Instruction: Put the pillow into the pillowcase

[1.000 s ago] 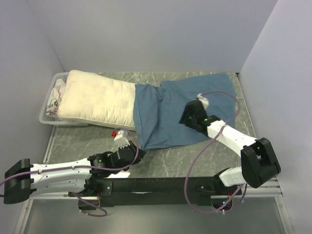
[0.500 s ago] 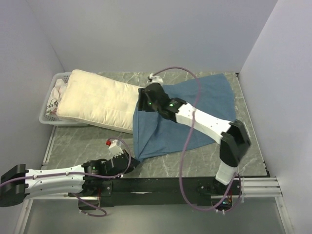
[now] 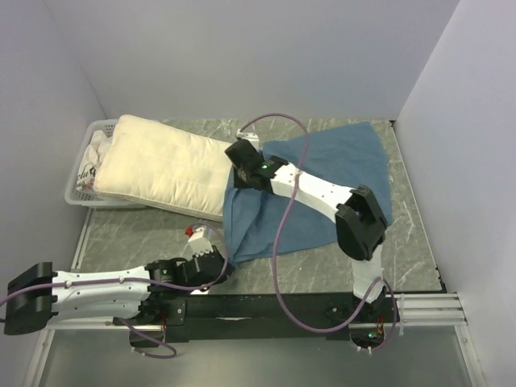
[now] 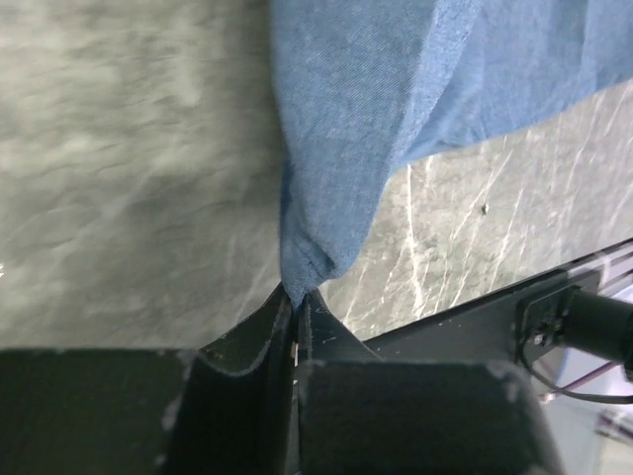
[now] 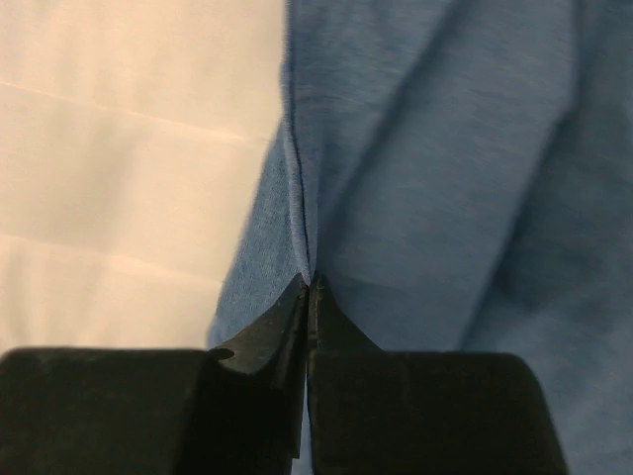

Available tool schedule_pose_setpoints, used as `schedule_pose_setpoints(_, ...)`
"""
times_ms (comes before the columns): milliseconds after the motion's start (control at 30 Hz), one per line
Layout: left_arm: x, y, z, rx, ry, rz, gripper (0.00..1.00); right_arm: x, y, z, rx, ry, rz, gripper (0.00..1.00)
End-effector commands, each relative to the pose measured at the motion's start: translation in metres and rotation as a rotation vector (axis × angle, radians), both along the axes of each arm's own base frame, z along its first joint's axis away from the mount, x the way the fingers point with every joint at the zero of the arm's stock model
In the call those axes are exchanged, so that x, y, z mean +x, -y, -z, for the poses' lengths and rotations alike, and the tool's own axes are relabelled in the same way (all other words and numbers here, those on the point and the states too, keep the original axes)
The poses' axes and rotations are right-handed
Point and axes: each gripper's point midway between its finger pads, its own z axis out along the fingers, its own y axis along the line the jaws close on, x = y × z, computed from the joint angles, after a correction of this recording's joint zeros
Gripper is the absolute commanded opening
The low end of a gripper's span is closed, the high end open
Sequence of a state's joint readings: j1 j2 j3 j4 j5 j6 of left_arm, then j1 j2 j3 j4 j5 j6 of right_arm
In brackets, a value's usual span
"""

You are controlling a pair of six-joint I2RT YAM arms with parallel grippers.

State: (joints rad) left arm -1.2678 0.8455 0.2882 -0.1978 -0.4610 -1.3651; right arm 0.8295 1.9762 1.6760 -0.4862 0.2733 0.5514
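The cream pillow (image 3: 165, 165) lies at the back left, its left end on a basket, its right end meeting the mouth of the dusty-blue pillowcase (image 3: 322, 181). My left gripper (image 3: 224, 262) is shut on the pillowcase's near-left corner (image 4: 312, 267), low by the table's front edge. My right gripper (image 3: 235, 153) is shut on the hem of the pillowcase's opening (image 5: 302, 228), right beside the pillow (image 5: 129, 168). Part of the case is covered by the right arm lying across it.
A white plastic basket (image 3: 81, 189) holding printed cloth stands at the far left under the pillow's end. Purple-grey walls close in the left, back and right. The black base rail (image 3: 266, 310) runs along the near edge of the marbled table (image 3: 137, 230).
My right arm swung left from the pillowcase's middle to its opening by the pillow and its gripper closed on the hem. The left gripper kept its hold on the near corner, shifting slightly.
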Motion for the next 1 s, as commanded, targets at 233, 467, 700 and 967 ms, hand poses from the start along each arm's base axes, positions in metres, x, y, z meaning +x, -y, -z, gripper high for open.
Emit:
schedule_pose_setpoints(233,-0.011,0.089,-0.012,0.074,0.043,0.281,0.01,0.0,0.163,0.003,0.018,0.029,0.26,0.0)
schedule_pose_setpoints(467,-0.012,0.134,-0.003,0.068,0.032,0.348,0.04,0.007,0.165,0.056,-0.052,-0.076,0.262,0.0)
schedule_pose_setpoints(700,-0.015,0.167,-0.014,0.022,0.041,0.421,0.04,-0.013,0.218,0.12,-0.082,-0.248,0.378,0.0)
schedule_pose_setpoints(967,-0.029,0.186,-0.027,-0.043,0.04,0.511,0.06,-0.049,0.275,0.111,0.027,-0.257,0.555,0.0)
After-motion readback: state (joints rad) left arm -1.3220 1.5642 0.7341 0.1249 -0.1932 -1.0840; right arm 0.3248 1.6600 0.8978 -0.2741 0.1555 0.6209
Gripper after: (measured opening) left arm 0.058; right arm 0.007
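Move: Both hands already pinch the pillowcase's open edge: the left at its near corner, the right at the hem lying over the pillow's right end. The pillowcase's middle is about 24 cm ahead, 25 cm right and 5 cm below the left hand. From the right hand it lies level, about 20 cm right and 13 cm below. The pillow's middle lies about 19 cm left of the right hand, 4 cm ahead and 7 cm below. Still pinching the hem, the right hand drags it off the pillow's end, about 18 cm right, then sinks some 10 cm and goes on right another 8 cm, tipping down and turning clockwise. Alongside, the left hand keeps the near corner and pulls it about 16 cm right, low over the table, turning some 25 degrees clockwise. ##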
